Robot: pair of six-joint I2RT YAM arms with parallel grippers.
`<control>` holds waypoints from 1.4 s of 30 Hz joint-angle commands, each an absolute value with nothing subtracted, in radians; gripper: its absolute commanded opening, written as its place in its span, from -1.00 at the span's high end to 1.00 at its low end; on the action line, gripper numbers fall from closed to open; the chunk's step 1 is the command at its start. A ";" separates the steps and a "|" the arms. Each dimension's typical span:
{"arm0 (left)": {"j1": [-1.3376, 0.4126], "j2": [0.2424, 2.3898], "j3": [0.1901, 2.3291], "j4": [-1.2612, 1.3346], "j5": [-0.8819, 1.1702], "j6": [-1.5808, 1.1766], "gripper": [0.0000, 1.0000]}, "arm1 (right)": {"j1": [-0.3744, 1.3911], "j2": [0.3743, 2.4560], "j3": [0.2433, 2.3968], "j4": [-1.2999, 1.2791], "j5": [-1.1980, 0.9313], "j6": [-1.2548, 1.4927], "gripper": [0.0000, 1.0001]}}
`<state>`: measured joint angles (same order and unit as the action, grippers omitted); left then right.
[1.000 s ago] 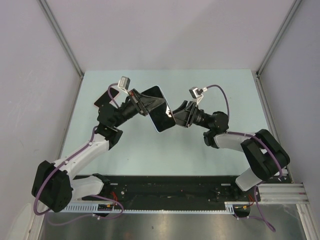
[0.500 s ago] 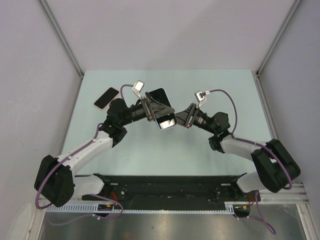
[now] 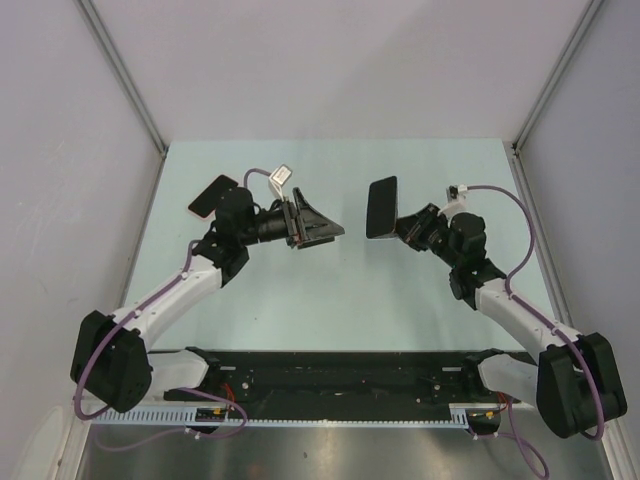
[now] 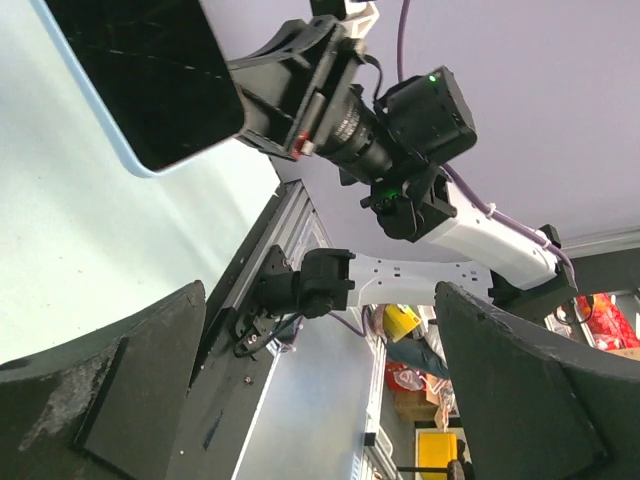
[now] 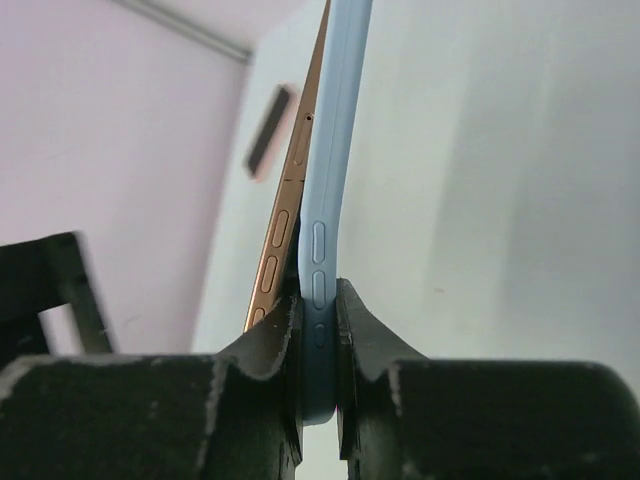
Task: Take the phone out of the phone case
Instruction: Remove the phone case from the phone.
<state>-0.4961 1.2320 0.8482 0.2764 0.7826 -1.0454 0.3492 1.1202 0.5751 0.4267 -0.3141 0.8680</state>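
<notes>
My right gripper is shut on the light blue phone case and holds it upright on its edge above the table. The phone, gold-edged with a dark screen, still sits in the case. Its near end has tilted away from the case wall beside my left-hand finger. My left gripper stands open and empty, a short way left of the phone. In the left wrist view the phone shows at the upper left, beyond the open fingers.
A second dark phone lies flat on the pale green table at the far left, behind my left arm. Grey walls close in the table on three sides. The black base rail runs along the near edge.
My left gripper has let go of the phone, opened wide and sunk lower. My right gripper has closed on the case and carried it and the phone to the right.
</notes>
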 commanded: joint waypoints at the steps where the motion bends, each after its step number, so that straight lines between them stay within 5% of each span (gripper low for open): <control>1: -0.488 1.242 0.897 0.270 0.834 -1.009 -1.00 | 0.325 1.085 0.595 0.318 -0.213 0.753 1.00; 11: -0.471 1.298 0.844 0.235 0.792 -0.969 -1.00 | 0.379 1.157 0.606 0.170 -0.042 0.644 1.00; 21: -0.548 1.439 0.785 0.209 0.692 -0.920 -1.00 | 0.638 1.396 0.730 -0.043 0.308 0.554 1.00; 28: -0.549 1.434 0.770 0.175 0.658 -0.885 -1.00 | 0.678 1.494 0.792 -0.117 0.301 0.499 1.00; 31: -0.551 1.436 0.762 0.173 0.655 -0.877 -0.99 | 0.678 1.515 0.805 -0.123 0.298 0.480 0.76; 42: -0.551 1.456 0.758 0.172 0.649 -0.854 -1.00 | 0.680 1.634 0.893 -0.103 0.282 0.454 0.69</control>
<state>-0.5495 1.4540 0.7647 0.1638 0.6571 -0.8898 0.6765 1.5555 0.8608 -0.1215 0.2951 0.4744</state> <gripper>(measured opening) 0.996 0.165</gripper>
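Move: The right hand already pinches the light-blue case with the phone still partly in it. The phone's middle is about 5 cm ahead of that hand, 3 cm to its left and roughly level, the case just behind it. The bare table spot it goes to is some 22 cm below, about 4 cm ahead and 2 cm left. From the empty, wide-open left hand, the phone is about 6 cm ahead, 9 cm right and slightly lower. Keeping its pinch on the case's long edge, the right hand lowers phone and case some 16 cm to just over the table, swinging out a few centimetres to the right and back on the way, and rolls about 50 degrees, left side down. The left hand sinks alongside by about 14 cm, tilting slightly, fingers still wide open and touching nothing. ##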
